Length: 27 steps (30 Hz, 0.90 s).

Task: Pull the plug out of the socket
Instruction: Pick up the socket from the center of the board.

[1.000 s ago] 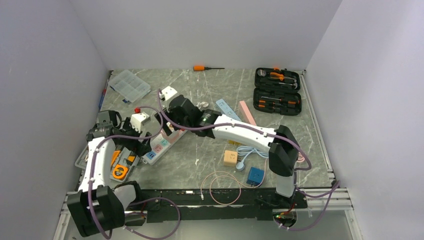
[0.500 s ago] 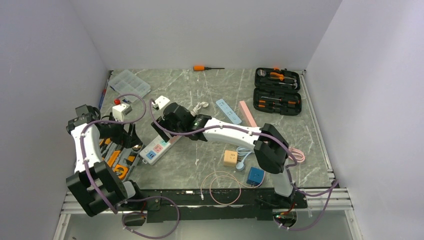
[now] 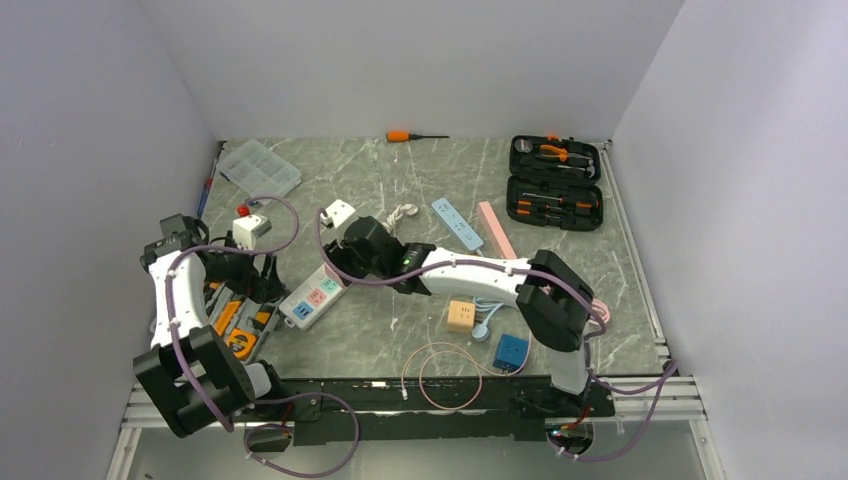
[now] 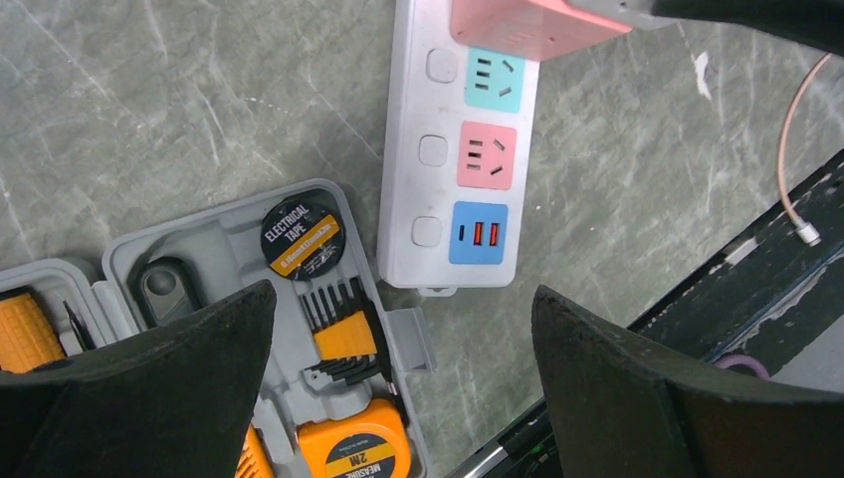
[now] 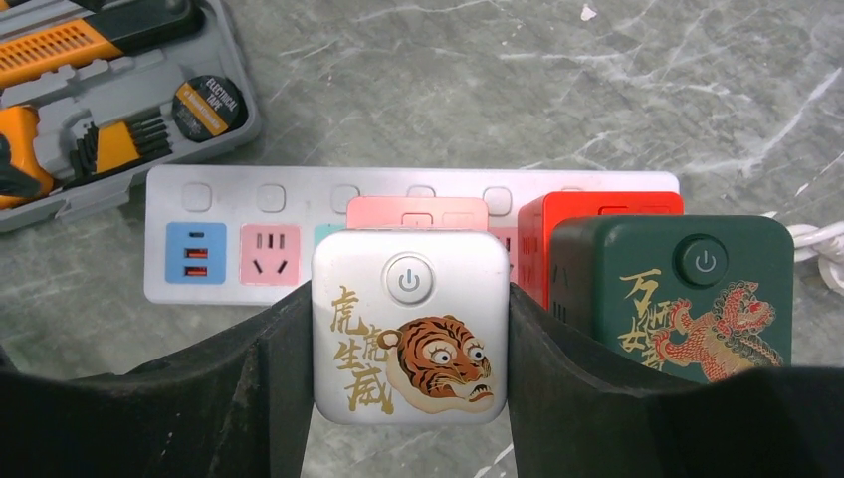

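A white cube plug (image 5: 409, 324) with a tiger print and a pink base stands in the white power strip (image 5: 229, 199), the socket. My right gripper (image 5: 409, 344) is shut on it, one black finger pressed on each side. In the top view this gripper (image 3: 350, 255) sits over the strip's (image 3: 312, 295) far half. My left gripper (image 4: 403, 299) hangs open over the strip's (image 4: 438, 179) USB end and the tool case, holding nothing. The pink base (image 4: 527, 20) shows at the top edge of the left wrist view.
A red plug (image 5: 597, 214) and a green dragon-print plug (image 5: 677, 299) stand right beside the held one. A grey open tool case (image 4: 129, 259) with tape roll (image 4: 302, 234) and orange tape measure (image 4: 353, 448) lies next to the strip. Loose cables, small adapters and a black tool kit (image 3: 555, 180) lie to the right.
My right gripper's fingers have closed in onto the white plug. The left arm swung left away from the strip, then came slightly back toward it.
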### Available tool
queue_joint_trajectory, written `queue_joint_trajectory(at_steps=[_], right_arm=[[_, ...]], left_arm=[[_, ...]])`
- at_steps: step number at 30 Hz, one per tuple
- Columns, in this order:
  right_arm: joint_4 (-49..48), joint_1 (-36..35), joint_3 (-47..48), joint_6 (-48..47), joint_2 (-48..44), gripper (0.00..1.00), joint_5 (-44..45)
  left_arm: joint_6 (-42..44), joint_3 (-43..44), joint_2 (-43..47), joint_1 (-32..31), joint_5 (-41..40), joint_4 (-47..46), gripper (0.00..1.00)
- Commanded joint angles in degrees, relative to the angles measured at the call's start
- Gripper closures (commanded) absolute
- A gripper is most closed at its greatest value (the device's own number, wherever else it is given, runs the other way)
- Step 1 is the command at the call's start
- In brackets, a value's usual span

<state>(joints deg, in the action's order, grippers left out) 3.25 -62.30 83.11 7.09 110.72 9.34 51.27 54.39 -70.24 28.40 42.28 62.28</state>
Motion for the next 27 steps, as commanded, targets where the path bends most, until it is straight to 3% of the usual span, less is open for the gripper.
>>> queue_joint_trajectory(at_steps=[1,9,16,25,27], right_arm=[[-1.75,-0.64,-8.19,2.34,-4.44,0.84,-0.29],[-7.44,-0.69,-23.22,4.78,-12.59,0.90,-0.84],[-10.44,-0.72,-33.74,7.02,-16.19,0.92,-3.04],[-10.83,-0.70,-37.50,7.89,-16.62,0.92,-2.97],[-10.93,-0.75,-37.97,8.09,-17.18,0.87,-2.88]], left_arm=[[-1.78,-1.68,2.19,-4.69,-3.93,-2.63,0.01],[-6.54,-3.35,5.04,-14.59,-8.64,-6.82,0.01],[-11.40,-2.36,3.16,-18.43,-7.02,-9.07,0.01],[-13.51,-3.23,0.56,-27.52,-7.41,-10.28,0.01],[-14.02,-2.98,-0.55,-29.54,-7.38,-9.83,0.01]])
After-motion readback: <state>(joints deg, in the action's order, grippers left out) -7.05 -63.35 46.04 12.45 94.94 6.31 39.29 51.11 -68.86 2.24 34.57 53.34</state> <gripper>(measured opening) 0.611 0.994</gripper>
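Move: The white socket is already pinched in the right hand, stacked on the pink block. The power strip's middle lies about 11 cm below and 2 cm left of that hand, 1 cm back. The green socket is some 6 cm ahead and 6 cm right, level with the white one; bare table lies 8 cm back, 12 cm right, 13 cm down. From the left hand the strip's middle is roughly 12 cm right, 2 cm ahead and 11 cm below; the electrical tape is 2 cm back, 2 cm left, 12 cm down. The white socket, still pinched, is pulled over to the right and back by the right hand and, increasingly, down about 10 cm, towards the bare table; it pivots between the pads while the wrist tips only some 10 degrees. The hand then stops. The open left hand goes about 8 cm right towards the power strip, sinking slightly and turning clockwise, with no touch visible. ##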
